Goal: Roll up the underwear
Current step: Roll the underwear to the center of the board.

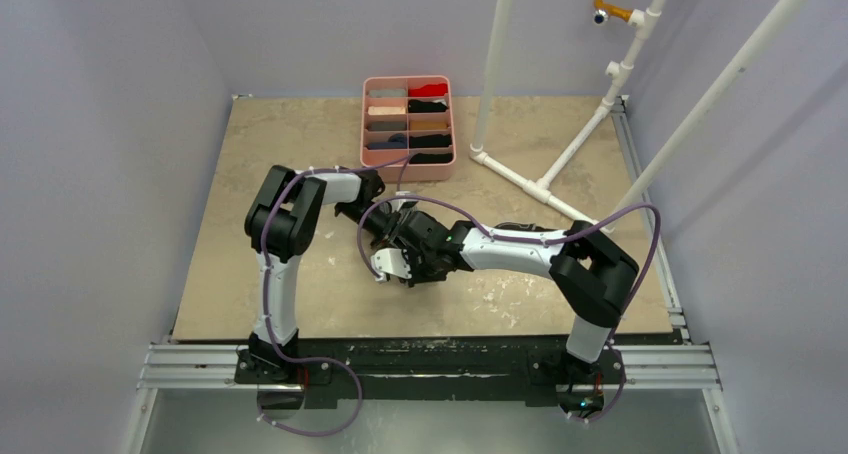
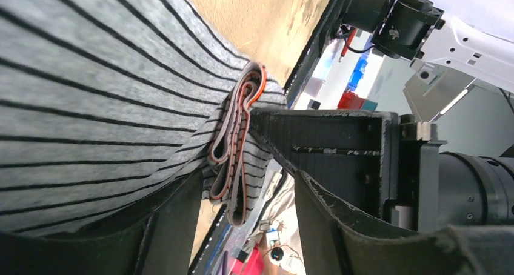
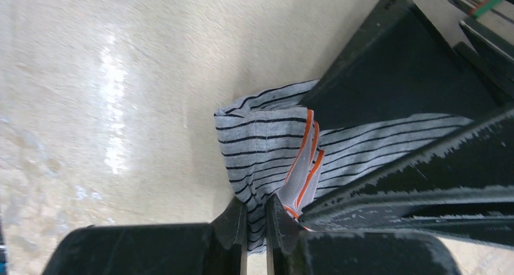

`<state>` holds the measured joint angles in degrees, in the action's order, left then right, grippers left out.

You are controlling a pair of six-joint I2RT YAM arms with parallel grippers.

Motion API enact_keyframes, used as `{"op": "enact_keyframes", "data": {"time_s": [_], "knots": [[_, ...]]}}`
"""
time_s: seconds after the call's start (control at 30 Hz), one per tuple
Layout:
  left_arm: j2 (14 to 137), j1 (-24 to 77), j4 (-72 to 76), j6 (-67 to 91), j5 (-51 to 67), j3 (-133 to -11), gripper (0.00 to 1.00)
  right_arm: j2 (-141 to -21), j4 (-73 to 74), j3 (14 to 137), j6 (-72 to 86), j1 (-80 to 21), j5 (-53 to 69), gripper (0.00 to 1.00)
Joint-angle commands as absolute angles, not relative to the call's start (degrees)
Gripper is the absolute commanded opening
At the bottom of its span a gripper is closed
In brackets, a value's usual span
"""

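The grey striped underwear [image 3: 260, 142] with its orange-red edge is bunched into a small bundle just above the tan table, at the middle of the top view [image 1: 388, 264]. My right gripper [image 3: 256, 226] is shut on the bundle's lower fold. My left gripper [image 2: 242, 226] is open; the folded waistband [image 2: 233, 160] hangs loosely between its fingers, and striped cloth [image 2: 91, 105] fills the left of that view. In the top view the two grippers meet at the bundle, left gripper [image 1: 392, 232] just behind right gripper [image 1: 408, 262]. The left fingers [image 3: 394, 69] flank the bundle in the right wrist view.
A pink divided tray [image 1: 366, 124] holding rolled garments stands at the table's far edge. A white pipe frame [image 1: 540, 186] rises from the back right of the table. The table's front rail [image 1: 430, 359] carries both arm bases.
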<state>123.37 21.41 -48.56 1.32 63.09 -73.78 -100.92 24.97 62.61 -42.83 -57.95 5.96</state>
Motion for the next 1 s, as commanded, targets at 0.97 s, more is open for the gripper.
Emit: {"op": "enact_keyframes", "data": {"time_s": [0.97], "knots": [[120.4, 18.5, -54.2, -0.5, 39.8, -80.1, 0.58, -119.0, 54.2, 81.5, -42.8, -59.4, 29.8, 0.0]]}}
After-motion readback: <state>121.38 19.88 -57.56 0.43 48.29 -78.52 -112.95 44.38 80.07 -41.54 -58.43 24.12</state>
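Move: The right hand already pinches the underwear's near end at its fingertips; the table's near edge lies about 12 cm behind it, straight back, and the pink box about 31 cm ahead and 1 cm to its left. That pinched end is some 6 cm back from the open left hand, 3 cm to its right and a little below; the box is about 25 cm ahead of the left hand and 2 cm to its right. Right hand keeps its pinch, drawing the underwear's end back about 5 cm and left; open left hand shifts left. ##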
